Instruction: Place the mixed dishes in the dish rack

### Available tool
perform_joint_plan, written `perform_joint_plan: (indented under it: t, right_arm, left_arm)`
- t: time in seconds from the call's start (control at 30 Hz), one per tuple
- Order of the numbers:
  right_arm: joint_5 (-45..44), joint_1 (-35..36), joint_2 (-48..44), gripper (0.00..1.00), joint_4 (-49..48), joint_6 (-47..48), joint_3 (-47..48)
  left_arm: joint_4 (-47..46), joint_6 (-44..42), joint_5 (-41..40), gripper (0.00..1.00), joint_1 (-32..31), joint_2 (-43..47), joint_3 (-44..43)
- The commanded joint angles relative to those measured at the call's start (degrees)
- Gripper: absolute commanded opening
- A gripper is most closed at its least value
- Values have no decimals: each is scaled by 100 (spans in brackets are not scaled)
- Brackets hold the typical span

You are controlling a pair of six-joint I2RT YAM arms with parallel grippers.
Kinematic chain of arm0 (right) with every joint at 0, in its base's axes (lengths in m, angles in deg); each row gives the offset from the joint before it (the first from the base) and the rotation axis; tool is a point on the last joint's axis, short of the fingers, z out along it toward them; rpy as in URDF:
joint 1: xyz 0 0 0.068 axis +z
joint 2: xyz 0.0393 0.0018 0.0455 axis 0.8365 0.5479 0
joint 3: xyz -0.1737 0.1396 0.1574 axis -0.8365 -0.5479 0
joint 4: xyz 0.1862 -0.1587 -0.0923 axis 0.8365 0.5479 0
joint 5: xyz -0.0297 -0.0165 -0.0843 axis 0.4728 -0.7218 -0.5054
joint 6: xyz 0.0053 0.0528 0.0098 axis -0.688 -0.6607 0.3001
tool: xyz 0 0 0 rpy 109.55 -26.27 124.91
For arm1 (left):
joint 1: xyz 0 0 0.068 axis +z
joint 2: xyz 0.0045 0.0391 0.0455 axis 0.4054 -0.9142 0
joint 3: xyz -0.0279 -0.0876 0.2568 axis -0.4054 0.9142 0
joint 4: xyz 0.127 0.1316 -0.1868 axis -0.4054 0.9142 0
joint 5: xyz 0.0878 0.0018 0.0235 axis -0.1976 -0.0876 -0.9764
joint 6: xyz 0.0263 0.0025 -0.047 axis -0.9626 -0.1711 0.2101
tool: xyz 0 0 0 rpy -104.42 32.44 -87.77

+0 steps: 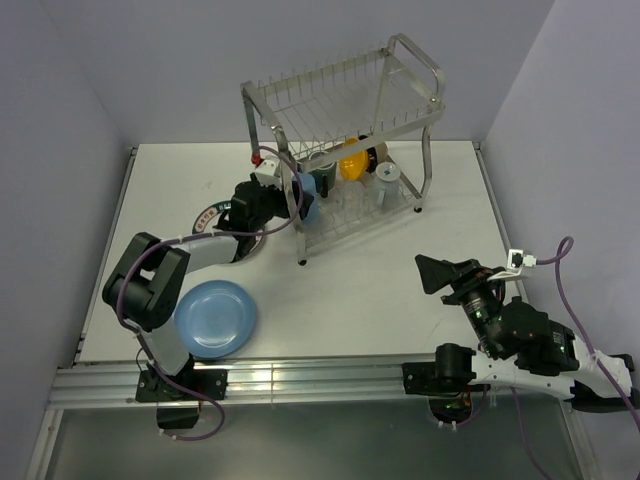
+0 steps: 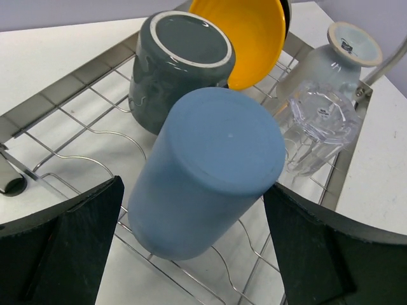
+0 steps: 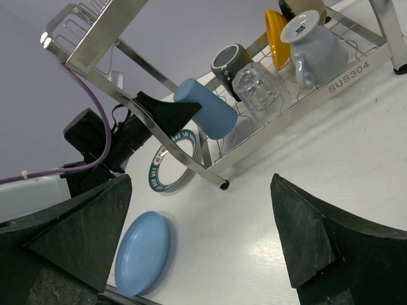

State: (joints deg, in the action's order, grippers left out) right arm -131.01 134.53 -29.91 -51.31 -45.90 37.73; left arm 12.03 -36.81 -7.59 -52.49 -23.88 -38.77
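My left gripper (image 2: pixel 191 254) stands open at the left end of the dish rack's (image 2: pixel 57 121) lower shelf. The blue cup (image 2: pixel 203 171) lies tilted on the wires between its fingers, with a gap on each side. Behind the cup on that shelf are the dark mug (image 2: pixel 178 63), the orange bowl (image 2: pixel 251 35), the clear glass (image 2: pixel 315 130) and the pale grey-blue mug (image 2: pixel 337 54). The light blue plate (image 1: pixel 215 318) lies on the table at the front left. The green-rimmed white plate (image 1: pixel 210 222) sits partly under the left arm. My right gripper (image 1: pixel 432 272) hangs open and holds nothing.
The rack's upper tier (image 1: pixel 345 90) holds nothing. A rack leg (image 1: pixel 302 262) stands on the table near the left arm. A purple cable (image 3: pixel 95 114) runs along the left arm. Walls close in the table at the back and on both sides.
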Motion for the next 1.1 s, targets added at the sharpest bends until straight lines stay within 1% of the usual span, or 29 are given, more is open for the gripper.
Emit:
perform_joint_plan:
  t: [0.0,0.1,0.27,0.3,0.37,0.5,0.67,0.73,0.8,0.83,0.9,0.93,1.0,1.07]
  right_arm:
    - [-95,-6,138,97,-43,-63,184]
    - [-95,-6,209,97,-51,-63,193]
    - [-95,-6,235,97,-51,-107,158]
    - [-95,3,235,97,-51,-107,141]
    - [-95,3,192,97,-51,-124,132]
    - [-86,-6,165,97,-86,-115,97]
    - [-42,3,148,96,-34,-133,61]
    - [-51,-6,95,96,19,-142,61]
    - [-60,3,34,96,63,-142,61]
    - [-69,-6,7,96,89,-142,53]
    - [-86,3,-63,96,107,-124,35]
    - [-86,-6,-81,97,116,-133,26]
    - [-95,-6,-116,97,116,-124,9]
    - [-86,-6,-125,97,133,-124,9]
  left_arm:
    - [-664,98,22,97,115,452,242]
    - [-945,194,109,97,212,707,505]
    - [-1428,625,601,97,502,1050,831]
    - [-1473,695,811,97,607,1129,858]
    - [-1508,783,970,97,669,1182,884]
    - [-1298,713,1330,97,687,1069,700]
    - [-1762,1099,1858,96,880,683,787]
    - [-2279,1485,2138,96,1064,577,910]
    - [-2876,1889,2411,96,1354,384,1217]
    - [-3549,2352,2508,96,1468,322,1314]
    - [-4238,2811,2842,97,1767,59,1560]
    - [-4842,3249,2939,99,1864,-47,1613]
    - [-5320,3742,3142,99,2057,-346,1684]
    - [-5585,3929,3255,99,2163,-565,1632]
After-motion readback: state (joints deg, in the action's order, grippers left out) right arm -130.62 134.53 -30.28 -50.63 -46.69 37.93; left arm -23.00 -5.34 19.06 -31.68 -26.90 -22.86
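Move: The blue cup stands slanted in the lower rack between the left hand's open fingers, its middle about 3 cm ahead and 3 cm right, roughly level. The dark mug is some 9 cm ahead and 6 cm right of the hand, the clear glass about 2 cm ahead and 12 cm right. The patterned plate lies some 16 cm left, 5 cm back and 13 cm below. From the right hand, the blue cup is roughly 28 cm ahead, 26 cm left and 14 cm lower. Left hand, still open, pulls about 9 cm left over a hump, rolling left-side-down some 30 degrees, dragging the rack. ##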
